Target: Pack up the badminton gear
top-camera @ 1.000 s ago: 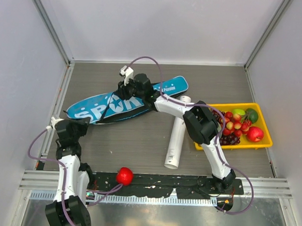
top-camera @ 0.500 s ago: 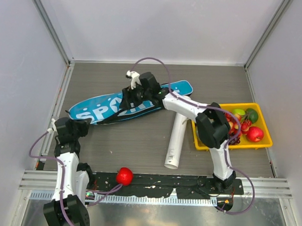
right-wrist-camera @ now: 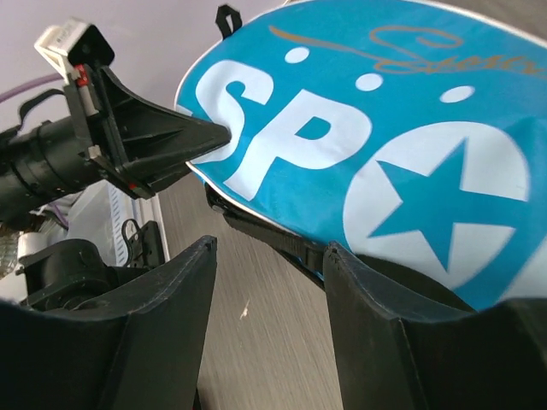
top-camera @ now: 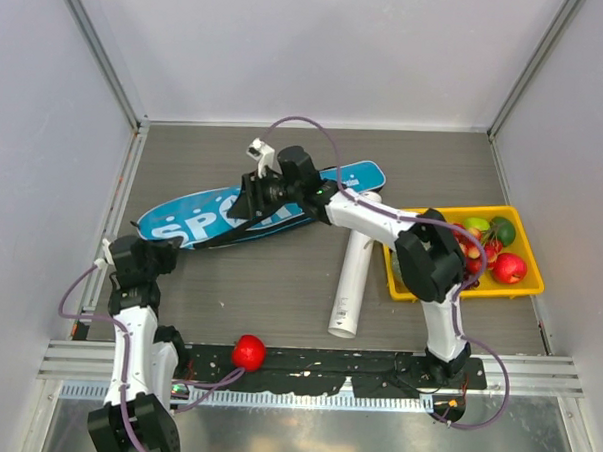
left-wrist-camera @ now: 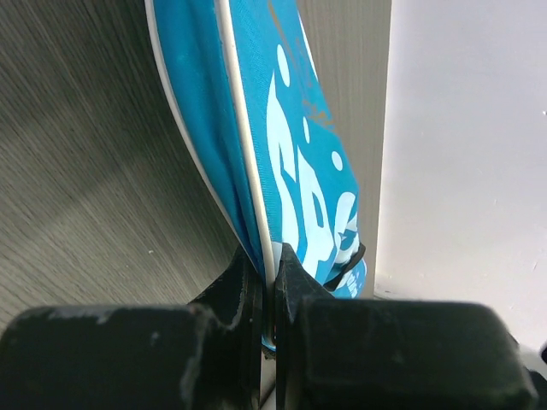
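Observation:
The blue "SPORT" racket bag (top-camera: 282,203) lies slantwise across the table's middle left. My left gripper (top-camera: 168,246) is at its near-left end, shut on the bag's white piped edge (left-wrist-camera: 267,213). My right gripper (top-camera: 244,204) hovers low over the bag's near edge by the lettering, open, with bare table between its fingers (right-wrist-camera: 184,290). The bag's black strap (right-wrist-camera: 282,243) runs just past the right fingertip. In the right wrist view the left gripper (right-wrist-camera: 218,135) shows pinching the bag (right-wrist-camera: 385,145). A long white tube (top-camera: 351,278) lies right of the bag, apart from both grippers.
A yellow tray (top-camera: 461,290) of fruit stands at the right, next to the right arm's elbow. A small red ball (top-camera: 248,352) rests on the black rail at the near edge. Grey walls close in the table on three sides.
The right gripper has opened and shifted right, then a little back left along the bag. The bag has slid slightly to the right. The left gripper keeps its grip.

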Robot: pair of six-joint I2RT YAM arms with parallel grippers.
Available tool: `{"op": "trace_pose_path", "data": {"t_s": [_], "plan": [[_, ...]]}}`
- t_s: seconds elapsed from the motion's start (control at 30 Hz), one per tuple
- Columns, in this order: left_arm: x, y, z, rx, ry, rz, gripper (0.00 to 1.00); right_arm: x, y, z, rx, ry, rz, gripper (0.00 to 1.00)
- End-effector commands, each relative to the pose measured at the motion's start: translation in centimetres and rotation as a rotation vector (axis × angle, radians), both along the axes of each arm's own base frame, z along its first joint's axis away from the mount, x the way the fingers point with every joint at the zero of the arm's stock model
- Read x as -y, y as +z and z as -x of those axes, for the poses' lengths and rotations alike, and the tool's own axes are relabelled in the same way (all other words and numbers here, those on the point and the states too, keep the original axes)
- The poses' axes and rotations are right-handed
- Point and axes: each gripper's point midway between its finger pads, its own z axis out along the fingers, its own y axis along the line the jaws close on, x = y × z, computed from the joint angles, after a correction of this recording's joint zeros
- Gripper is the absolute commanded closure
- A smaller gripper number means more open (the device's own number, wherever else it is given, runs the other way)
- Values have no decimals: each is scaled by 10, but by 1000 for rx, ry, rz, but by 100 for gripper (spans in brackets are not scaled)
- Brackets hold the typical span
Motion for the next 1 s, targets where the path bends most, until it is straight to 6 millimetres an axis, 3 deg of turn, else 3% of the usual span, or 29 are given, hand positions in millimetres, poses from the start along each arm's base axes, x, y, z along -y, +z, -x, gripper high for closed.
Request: {"op": "trace_pose_path", "data": {"t_s": [0.0,0.17,0.27,0.37,0.57,0.77,0.83,0.93,0.97], "plan": [[6,25,-7,96,-34,-7,100,-39,10,20,6,134,-70,42],[5,26,-8,112,-29,-6,100,-58,-10,50,-18,241,-47,41],[5,26,-9,118,-30,-6,100,-58,-20,61,-14,268,-4,44],[5,28,-10,130,-30,-10,100,-55,-18,82,-15,348,-16,48],[4,31,-11,157,-22,-6,100,-40,-45,107,-39,380,72,57],[2,36,-12,193,-5,-4,100,-37,-66,104,-43,290,129,61],[2,36,-12,199,1,-1,100,-40,-65,98,-40,250,106,64],[2,30,-9,170,3,-2,100,-40,-54,85,1,177,100,91],[1,30,-9,164,5,-8,100,-41,-48,83,17,169,95,95]]}}
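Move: The black strap hanging along the open zipper edge of the badminton bag is what the open right hand goes for: about 8 cm back, 4 cm to its left and 10 cm below. The bag's middle lies some 8 cm right, 5 cm ahead and 14 cm below the right hand. The bag edge pinched by the left hand is roughly 16 cm left, 8 cm back and 8 cm below it. From the left hand the strap is some 9 cm right, 2 cm back and about 2 cm lower. From above the bag, the half-open right hand swings left and down, then mainly back, coming off the printed face to the strap at the zipper edge, about 8 cm back, 9 cm down and 4 cm left in all, while it turns nearly 20 degrees counter-clockwise and then eases partly back. Over the second half its fingers narrow and at the end shut most of the way on the black strap, pinching it close to the shut left fingers, which stay in place and keep their hold on the bag's edge. ##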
